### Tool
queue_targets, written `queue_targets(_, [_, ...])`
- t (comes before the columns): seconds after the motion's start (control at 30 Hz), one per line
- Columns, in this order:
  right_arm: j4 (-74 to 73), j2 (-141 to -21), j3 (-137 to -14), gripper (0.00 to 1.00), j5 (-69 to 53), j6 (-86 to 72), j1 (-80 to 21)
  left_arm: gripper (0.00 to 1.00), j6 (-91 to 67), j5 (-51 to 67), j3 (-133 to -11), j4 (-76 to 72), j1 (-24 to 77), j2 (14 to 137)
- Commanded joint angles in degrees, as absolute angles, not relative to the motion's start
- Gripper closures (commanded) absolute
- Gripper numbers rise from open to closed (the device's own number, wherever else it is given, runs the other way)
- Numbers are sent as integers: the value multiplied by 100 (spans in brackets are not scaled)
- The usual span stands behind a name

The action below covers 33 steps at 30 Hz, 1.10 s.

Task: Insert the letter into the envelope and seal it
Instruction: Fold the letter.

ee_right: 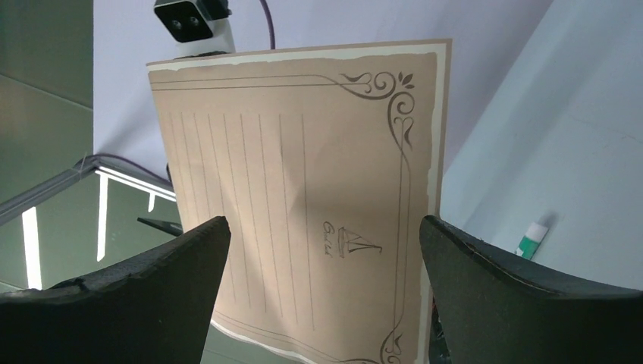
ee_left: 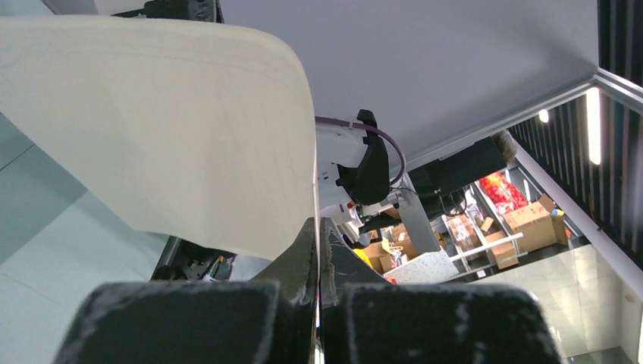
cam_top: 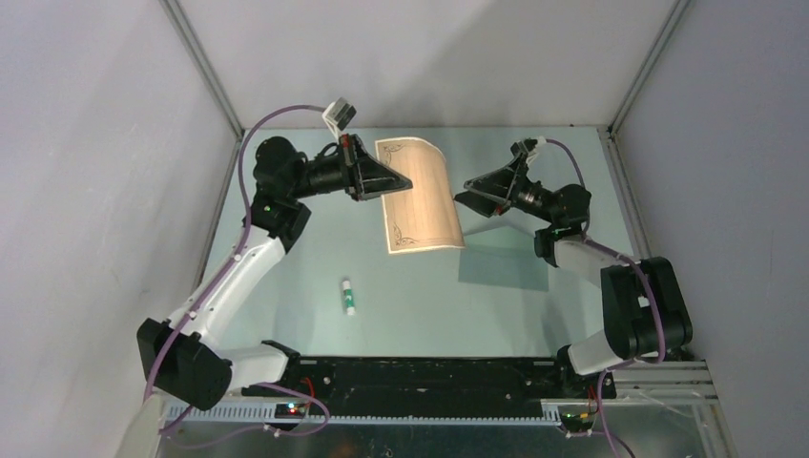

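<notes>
The letter [cam_top: 422,196], a tan sheet with a brown ornamental border, hangs curved in the air over the far middle of the table. My left gripper [cam_top: 404,182] is shut on its left edge; the left wrist view shows the pale back of the letter [ee_left: 167,129] pinched between the closed tips of that gripper [ee_left: 318,224]. My right gripper [cam_top: 466,194] stands open just right of the sheet, not touching it. In the right wrist view the lined face of the letter [ee_right: 303,174] fills the gap of the right gripper [ee_right: 322,227]. The envelope [cam_top: 501,267], a flat teal-grey rectangle, lies on the table below the right gripper.
A small green stick with a white cap [cam_top: 348,297] lies on the table in front of the letter, and the same stick [ee_right: 533,239] shows at the right of the right wrist view. Grey walls with metal corner posts [cam_top: 205,67] close in the table.
</notes>
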<state>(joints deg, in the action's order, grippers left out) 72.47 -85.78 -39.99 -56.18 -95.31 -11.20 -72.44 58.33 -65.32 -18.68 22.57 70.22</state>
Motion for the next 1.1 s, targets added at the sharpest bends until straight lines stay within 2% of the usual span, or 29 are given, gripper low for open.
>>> queue_targets(0.0, [7349,-8623,-4087,1,-5672,-9330,-1181,100,-7150,5980,-6865,-2004,2245,6838])
queue_targets(0.27, [7434,-8696,-4044,0,-5793,-9330,-1182,100,-7198,6052,-7002,-2106,2241,6846])
queue_targets(0.4, [8015,-8796,-4039,1,-5714,-9632,-1194,100,-6942,5972,-7071,-1783,2241,6832])
queue_targets(0.53, [8386,-8766,-4069,8,-5733,-9817,-1207,100,-6866,5968,-7019,-1656,2244,6867])
queue_targets(0.63, [8390,-8637,-4064,24,-5788,-9797,-1212,100,-6736,5969,-7037,-1410,2234,6939])
queue_targets(0.67, [8388,-8571,-4062,32,-5790,-9779,-1212,100,-6621,5975,-7050,-1329,2237,6946])
queue_targets(0.7, [8386,-8544,-4068,37,-5798,-9768,-1206,100,-6563,5976,-7054,-1194,2235,6975])
queue_targets(0.73, [8365,-8493,-4068,46,-5804,-9730,-1201,100,-6459,5990,-7046,-1155,2233,6994])
queue_targets(0.77, [8349,-8474,-4069,51,-5819,-9110,-1197,100,-6317,5996,-7047,-1025,2228,7018])
queue_targets(0.87, [8233,-8454,-4034,71,-5843,-9670,-1161,100,-5950,6012,-7163,-435,2177,7039])
queue_targets(0.93, [8111,-8449,-3990,74,-5826,-9610,-1147,100,-5726,6012,-7236,-170,2138,7054])
queue_targets(1.07, [7623,-8416,-3969,73,-5820,-9273,-1178,100,-5612,6043,-7259,-43,2115,7074])
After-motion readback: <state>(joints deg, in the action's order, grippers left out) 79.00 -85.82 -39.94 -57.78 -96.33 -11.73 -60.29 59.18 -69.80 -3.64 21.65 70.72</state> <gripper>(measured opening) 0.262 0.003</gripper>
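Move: Just off the open right fingertips, about 2 cm to their left, 2 cm back and 2 cm above, hangs the letter's free edge, curling down from the left hand's grip. On the table some 30 cm below the right hand, the envelope lies 10 cm to its right and 4 cm ahead, the glue stick roughly 23 cm left and 5 cm back. From the left hand, that edge is about 7 cm right, 5 cm ahead and 8 cm lower. Closing from wide open to about a quarter, the right fingers pinch the letter's drooping free edge near its middle, by the sailboat mark, while that hand eases about 1.5 cm back and 1 cm up, tipping up slightly. The left hand keeps its pinch on the letter, rises about 1.5 cm, then sinks some 3 cm. ##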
